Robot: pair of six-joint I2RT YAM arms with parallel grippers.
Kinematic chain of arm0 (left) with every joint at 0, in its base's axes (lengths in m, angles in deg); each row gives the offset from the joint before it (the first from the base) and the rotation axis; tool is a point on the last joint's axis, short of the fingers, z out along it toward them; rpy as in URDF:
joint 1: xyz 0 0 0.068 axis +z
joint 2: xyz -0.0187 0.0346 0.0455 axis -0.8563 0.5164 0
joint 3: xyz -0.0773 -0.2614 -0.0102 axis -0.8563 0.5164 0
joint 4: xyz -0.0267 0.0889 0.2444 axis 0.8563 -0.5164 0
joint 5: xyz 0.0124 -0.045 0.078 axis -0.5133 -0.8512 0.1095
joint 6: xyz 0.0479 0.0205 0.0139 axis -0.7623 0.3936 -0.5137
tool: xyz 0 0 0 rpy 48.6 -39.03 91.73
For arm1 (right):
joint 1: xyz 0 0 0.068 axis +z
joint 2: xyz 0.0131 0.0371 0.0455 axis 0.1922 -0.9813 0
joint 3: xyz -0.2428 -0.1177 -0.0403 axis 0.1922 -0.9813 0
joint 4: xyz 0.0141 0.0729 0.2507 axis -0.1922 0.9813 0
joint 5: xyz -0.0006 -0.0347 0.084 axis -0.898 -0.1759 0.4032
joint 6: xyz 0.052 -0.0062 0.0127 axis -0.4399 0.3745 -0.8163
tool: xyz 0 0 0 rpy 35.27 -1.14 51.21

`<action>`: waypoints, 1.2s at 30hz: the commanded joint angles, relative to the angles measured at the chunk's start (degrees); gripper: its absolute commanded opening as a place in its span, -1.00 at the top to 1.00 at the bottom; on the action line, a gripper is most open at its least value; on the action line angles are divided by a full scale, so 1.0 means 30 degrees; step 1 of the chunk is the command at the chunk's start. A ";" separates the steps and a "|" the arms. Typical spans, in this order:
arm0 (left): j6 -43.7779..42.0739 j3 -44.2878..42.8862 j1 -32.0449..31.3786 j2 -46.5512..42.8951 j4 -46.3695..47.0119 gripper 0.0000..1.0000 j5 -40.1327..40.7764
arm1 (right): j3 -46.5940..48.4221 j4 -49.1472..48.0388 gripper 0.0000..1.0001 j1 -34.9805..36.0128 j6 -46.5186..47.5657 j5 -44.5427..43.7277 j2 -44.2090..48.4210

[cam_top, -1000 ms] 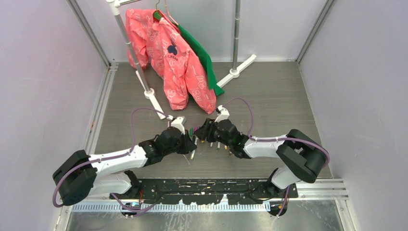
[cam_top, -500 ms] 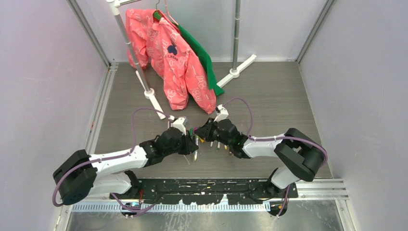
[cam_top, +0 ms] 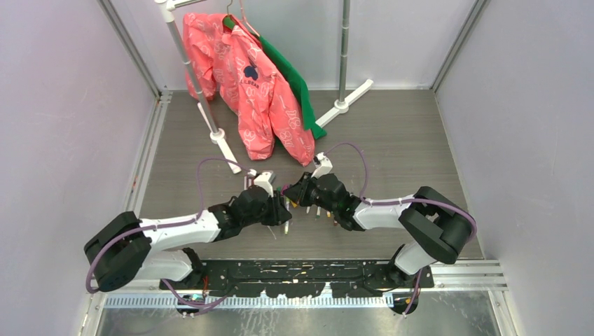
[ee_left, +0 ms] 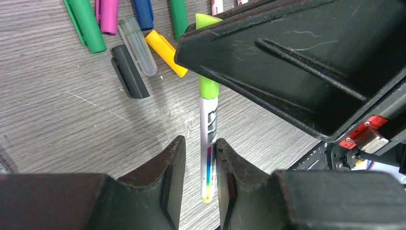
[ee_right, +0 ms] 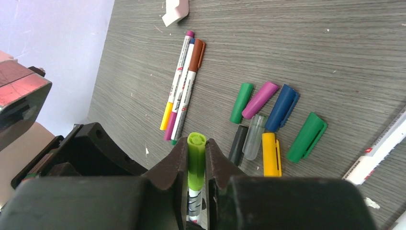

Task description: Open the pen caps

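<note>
A white pen [ee_left: 208, 143] with a lime-green pen cap [ee_right: 196, 149] hangs upright between the two arms. My right gripper [ee_right: 196, 143] is shut on that cap. The left gripper [ee_left: 200, 141] stands slightly open around the barrel, with a gap on one side. Loose pen caps lie on the table: green [ee_right: 241, 102], magenta [ee_right: 260, 99], blue [ee_right: 282, 108], another green [ee_right: 307, 136], yellow [ee_right: 269, 154], black [ee_right: 238, 144] and clear [ee_right: 254, 136]. Three capped pens [ee_right: 182, 91] lie together to their left. From above, both grippers [cam_top: 284, 208] [cam_top: 293, 192] meet at the table's middle.
A pink jacket [cam_top: 259, 91] and a green garment [cam_top: 298, 84] hang on a rack at the back, its white feet [cam_top: 225, 143] [cam_top: 348, 99] resting on the table. More white pens [ee_right: 378, 153] lie at the right edge of the right wrist view.
My right gripper has closed onto the lime-green cap. The left jaws have loosened off the pen barrel, and the left arm has shifted slightly right.
</note>
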 commanded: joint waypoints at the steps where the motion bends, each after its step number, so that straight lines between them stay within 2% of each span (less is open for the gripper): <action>1: 0.0078 -0.0543 -0.0079 0.0455 0.1518 0.41 -0.0263 | -0.0098 -0.1179 0.98 -0.0010 -0.0078 0.0213 0.0175; 3: 0.0151 -0.0487 -0.0076 0.0691 0.1820 0.51 -0.0400 | -0.0098 -0.1298 0.98 -0.0018 -0.0196 0.0257 0.0152; 6: 0.0273 -0.0381 -0.0075 0.1065 0.2360 0.97 -0.0672 | -0.0069 -0.1521 0.98 -0.0032 -0.0375 0.0243 0.0050; 7: 0.0331 -0.0294 -0.0076 0.1160 0.2611 1.00 -0.0838 | -0.0091 -0.1583 0.98 -0.0037 -0.0427 0.0243 0.0022; 15: 0.0436 0.0348 -0.0076 0.0851 0.2873 1.00 -0.1074 | -0.0392 -0.1819 0.98 -0.0909 0.0337 0.0244 0.0988; 26: 0.0345 0.1542 -0.0073 -0.0565 0.3234 1.00 -0.2153 | -0.0122 -0.3266 0.98 -0.4316 0.1392 0.4746 0.2077; 36: 0.0088 0.1756 -0.0074 -0.0304 0.4686 1.00 -0.4336 | -0.0499 -0.6748 0.98 -0.5968 0.0437 0.6347 0.1319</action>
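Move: The left hand, slightly open, straddles the barrel of the light-green-capped pen, whose middle is level with it and about 1 cm ahead. The right hand already grips the cap, with the pen's middle about 5 cm back and 2 cm below. On the table some 6 cm below the left hand, the yellow cap lies 3 cm ahead and 2 cm right, the black cap 3 cm ahead and 1 cm left. The purple cap lies 1 cm ahead of the right hand, 8 cm below. Easing about 1 cm to the right, the left fingers close around the pen's barrel while the right hand keeps its pinch on the cap. Then both hands lift the pen together some 4 cm, away from the loose caps, drifting nearly 3 cm right overall; the right hand also edges slightly forward, turning counter-clockwise as its left side rises, while the left hand rolls about 15 degrees, left side down. ##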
